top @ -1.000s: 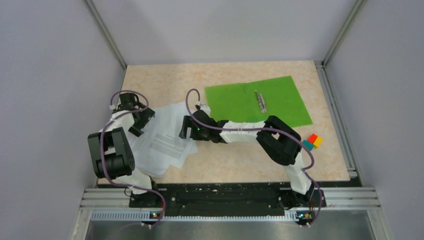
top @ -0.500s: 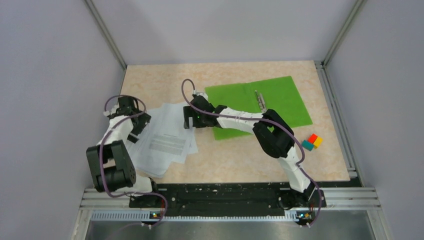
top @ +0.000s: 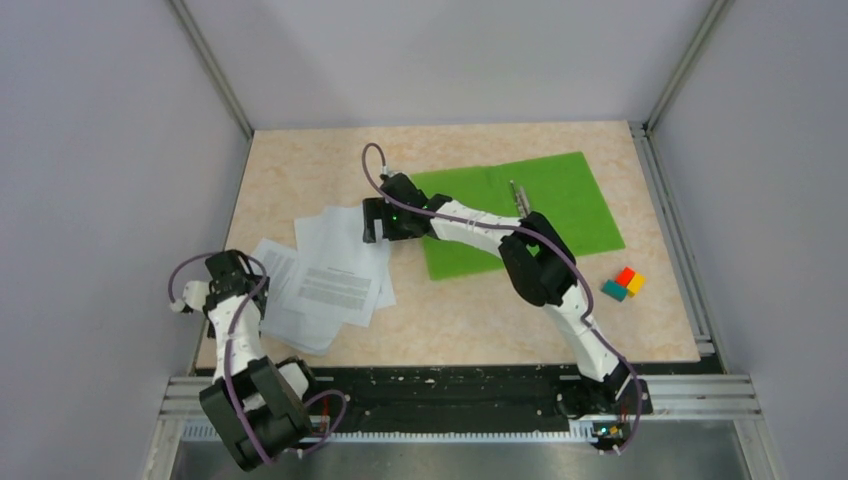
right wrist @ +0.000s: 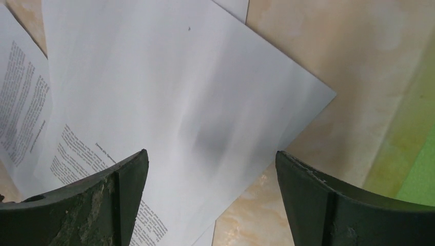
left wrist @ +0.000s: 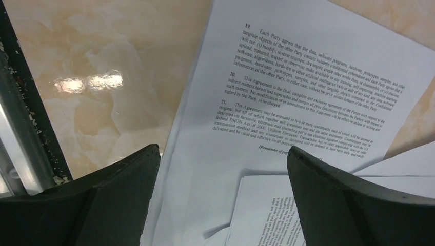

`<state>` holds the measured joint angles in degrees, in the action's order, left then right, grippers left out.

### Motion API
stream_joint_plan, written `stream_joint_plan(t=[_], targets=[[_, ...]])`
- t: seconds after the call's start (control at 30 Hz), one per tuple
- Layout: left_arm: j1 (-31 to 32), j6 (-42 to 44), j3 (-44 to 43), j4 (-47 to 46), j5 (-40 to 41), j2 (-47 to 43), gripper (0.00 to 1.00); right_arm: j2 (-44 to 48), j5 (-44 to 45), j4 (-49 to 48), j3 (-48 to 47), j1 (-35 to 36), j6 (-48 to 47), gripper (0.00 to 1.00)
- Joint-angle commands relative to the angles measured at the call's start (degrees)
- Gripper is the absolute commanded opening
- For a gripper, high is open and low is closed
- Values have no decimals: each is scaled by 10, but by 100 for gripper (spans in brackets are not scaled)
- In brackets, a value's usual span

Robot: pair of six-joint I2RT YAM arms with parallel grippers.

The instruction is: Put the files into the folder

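The files [top: 325, 282] are several loose white sheets, some printed, fanned out on the left half of the table. The green folder [top: 545, 205] lies open and flat at the back right, its metal clip [top: 521, 200] showing. My right gripper [top: 372, 222] hovers open over the far right corner of the top sheet [right wrist: 169, 92], which lies flat beneath it, with the folder's edge [right wrist: 421, 187] just to the right. My left gripper [top: 232, 277] stands open above the left edge of the files [left wrist: 287, 77], holding nothing. Both wrist views, left [left wrist: 223, 151] and right [right wrist: 211, 154], show wide gaps between the fingers.
A small cluster of coloured blocks [top: 624, 284] sits on the table right of the folder's near corner. An aluminium rail [left wrist: 18, 148] borders the table's near edge close to my left gripper. Grey walls enclose the table on three sides.
My left arm has pulled back toward the near left, from the far left of the files to their near left edge. My right gripper has moved farther back to the top sheet's far corner.
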<state>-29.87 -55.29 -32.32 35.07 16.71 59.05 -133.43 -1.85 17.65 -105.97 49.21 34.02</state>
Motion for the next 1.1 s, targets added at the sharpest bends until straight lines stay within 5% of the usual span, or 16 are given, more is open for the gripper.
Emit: stream_joint_plan(t=[0.0,0.2,0.63,1.07], targets=[[-26,-4,18,-51,-18,-24,98,-54,-19,50,-36,-18,-13,93],[-38,-5,23,-52,-1,-20,98,-79,-31,57,-78,-19,-20,94],[-103,14,95,-186,-101,-2,98,-112,-71,48,-113,-20,-49,94],[-68,118,-29,-198,-233,198,99,-167,-120,52,-204,-20,-65,94]])
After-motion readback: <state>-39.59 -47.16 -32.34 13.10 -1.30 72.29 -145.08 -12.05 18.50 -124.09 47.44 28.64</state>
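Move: My left hand hovers about 2 cm above the outer end of the left file, whose middle lies some 10 cm to its right and 3 cm ahead; the printed sheet's middle is about 22 cm right and 12 cm ahead. My right hand is over the printed sheet's far right corner area: the sheet's middle lies roughly 9 cm left and 8 cm back, with the left file some 21 cm left and 17 cm back. The green folder's middle is about 37 cm right and 5 cm ahead of my right hand. I ease my left hand about 3 cm left and dip it, then sweep it some 6 cm forward, its tips swinging forward about 10 degrees, the rear finger coming against the left file's near edge to push it. My right hand, still down at the printed sheet's right edge, drags the sheet first forward, then mostly left, about 5 cm in all, turning slightly counter-clockwise. Both grippers stay wide open. ##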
